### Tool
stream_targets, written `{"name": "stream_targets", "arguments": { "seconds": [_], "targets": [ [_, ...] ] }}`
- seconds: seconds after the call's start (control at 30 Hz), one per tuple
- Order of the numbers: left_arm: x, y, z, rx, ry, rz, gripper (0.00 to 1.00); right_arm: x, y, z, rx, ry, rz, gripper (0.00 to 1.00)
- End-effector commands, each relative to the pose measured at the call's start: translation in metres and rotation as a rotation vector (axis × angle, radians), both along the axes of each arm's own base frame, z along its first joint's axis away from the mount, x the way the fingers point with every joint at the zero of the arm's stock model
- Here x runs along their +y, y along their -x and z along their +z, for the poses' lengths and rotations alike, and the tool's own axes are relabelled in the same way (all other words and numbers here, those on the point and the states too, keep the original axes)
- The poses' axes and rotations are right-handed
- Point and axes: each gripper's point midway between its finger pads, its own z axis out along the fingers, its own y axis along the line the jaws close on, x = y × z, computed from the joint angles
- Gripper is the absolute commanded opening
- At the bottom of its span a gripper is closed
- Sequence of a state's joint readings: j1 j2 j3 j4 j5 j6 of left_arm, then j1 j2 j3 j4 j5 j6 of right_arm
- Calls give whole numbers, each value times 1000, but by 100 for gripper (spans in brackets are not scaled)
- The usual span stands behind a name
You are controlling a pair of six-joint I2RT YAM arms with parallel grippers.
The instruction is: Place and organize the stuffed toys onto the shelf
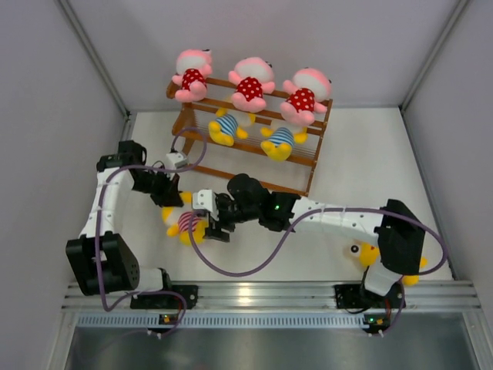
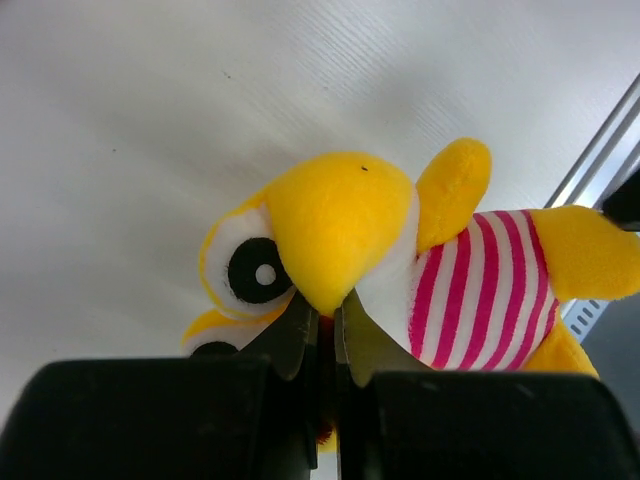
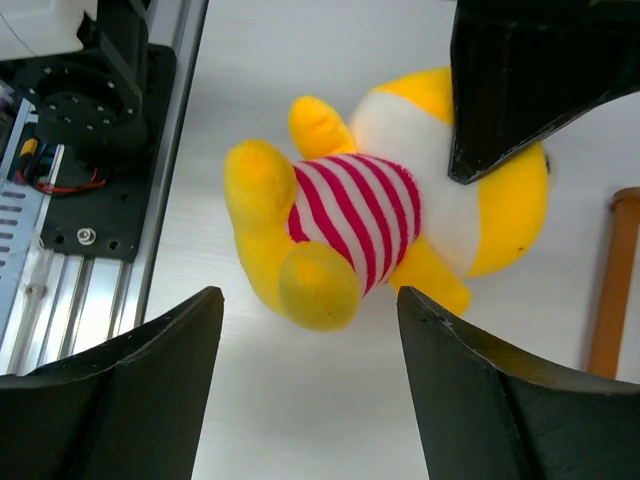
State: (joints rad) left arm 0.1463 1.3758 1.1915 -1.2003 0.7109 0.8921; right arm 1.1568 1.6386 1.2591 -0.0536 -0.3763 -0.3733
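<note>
A yellow stuffed toy in a red-white striped outfit [image 1: 187,223] is held above the white table in front of the shelf [image 1: 300,158]. My left gripper [image 2: 325,300] is shut on this toy's yellow beak [image 2: 340,220]. My right gripper [image 3: 310,295] stands open just short of the toy's feet [image 3: 318,285], without touching it. In the top view the left gripper [image 1: 171,202] is at the toy's head and the right gripper [image 1: 209,223] at its right. Three pink toys [image 1: 251,86] sit on the top tier. Two yellow blue-striped toys [image 1: 225,127] sit on the middle tier.
Another yellow toy [image 1: 368,253] lies by the right arm's base, partly hidden behind it. A metal rail [image 1: 269,293] runs along the near table edge. White walls close in both sides and the back. A shelf post [image 3: 610,280] shows at the right wrist view's edge.
</note>
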Motion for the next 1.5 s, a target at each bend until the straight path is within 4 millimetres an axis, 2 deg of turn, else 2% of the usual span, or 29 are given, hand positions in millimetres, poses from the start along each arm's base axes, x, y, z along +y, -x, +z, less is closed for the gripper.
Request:
{"name": "stream_targets", "arguments": {
  "seconds": [0.0,0.03,0.1,0.17,0.23,0.27,0.3,0.37,0.4,0.43,0.47,0.5,0.53,0.57,0.6,0.67,0.73,0.77,0.8,0.93,1.13,1.17,1.33,1.47],
  "targets": [
    [-12,10,20,-6,63,-21,0,14,7,10,6,-24,54,71],
    [-13,10,20,-7,64,-25,0,18,5,-1,10,0,46,71],
    [-14,11,21,-1,71,-27,0,23,-1,-5,3,15,19,71],
    [-16,11,23,-1,83,-29,0,28,-12,-17,-14,46,-43,70],
    [-19,12,27,0,103,-32,0,30,-17,-22,-16,53,-71,65],
    [-20,11,27,3,110,-32,0,33,-18,-25,-7,49,-80,60],
    [-20,11,27,6,111,-33,0,34,-18,-26,-3,48,-82,46],
    [-20,11,27,10,109,-29,0,36,-16,-29,13,49,-83,28],
    [-20,10,26,15,106,-28,0,36,-17,-27,15,48,-85,7],
    [-19,9,25,24,97,-20,4,35,-18,-26,13,46,-95,0],
    [-15,7,23,35,74,-5,15,32,-18,-27,18,50,-110,0],
    [-10,5,20,49,50,11,45,27,-24,-30,8,65,-147,0],
    [-6,2,22,47,25,28,56,22,-28,-28,-3,65,-174,0],
    [1,-1,21,60,-16,59,62,16,-31,-35,1,83,-209,0],
    [7,-8,26,49,-29,82,72,9,-43,-38,-16,90,-279,0],
    [16,-16,34,46,-36,142,84,-6,-55,-49,5,105,-367,0],
    [34,-29,45,17,-48,214,86,-16,-76,-47,-7,74,-465,0],
    [42,-33,48,17,-50,248,86,-23,-80,-56,-5,86,-493,0],
    [53,-37,49,16,-56,287,86,-27,-88,-56,-26,81,-535,0],
    [72,-43,50,15,-77,340,86,-31,-118,-62,-89,74,-633,0],
    [73,-32,41,22,-95,319,87,-32,-164,-39,-168,-19,-786,0],
    [73,-31,40,19,-100,311,87,-30,-170,-30,-166,-68,-810,0],
    [75,-31,36,25,-105,304,87,-35,-206,-32,-171,-107,-911,0],
    [75,-32,34,32,-97,303,87,-32,-226,-34,-184,-148,-936,0]
  ]
}}
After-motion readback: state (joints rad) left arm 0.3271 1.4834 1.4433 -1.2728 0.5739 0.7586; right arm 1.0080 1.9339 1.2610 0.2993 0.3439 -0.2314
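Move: The left gripper already holds the pink-striped yellow toy by its head, lifted off the table; the toy's middle is about 5 cm back, 2 right and 3 below. For the right gripper, the toy's near foot lies some 5 cm below, 1 ahead and 3 left. Its destination, the shelf's open lower tier, is about 20 cm ahead, 8 right and 8 below; the left blue-striped toy sits above that tier, 27 ahead and 10 right. Hold the left gripper nearly still while you lower the right one about 5 cm onto the toy's foot and pinch it shut. Then open the left fingers and back that gripper away to its left and somewhat forward and up, while the right carries the toy forward to the lower tier, about 18 cm with some drift right, dipping first, then rising a little, and turning some 45 degrees clockwise. ##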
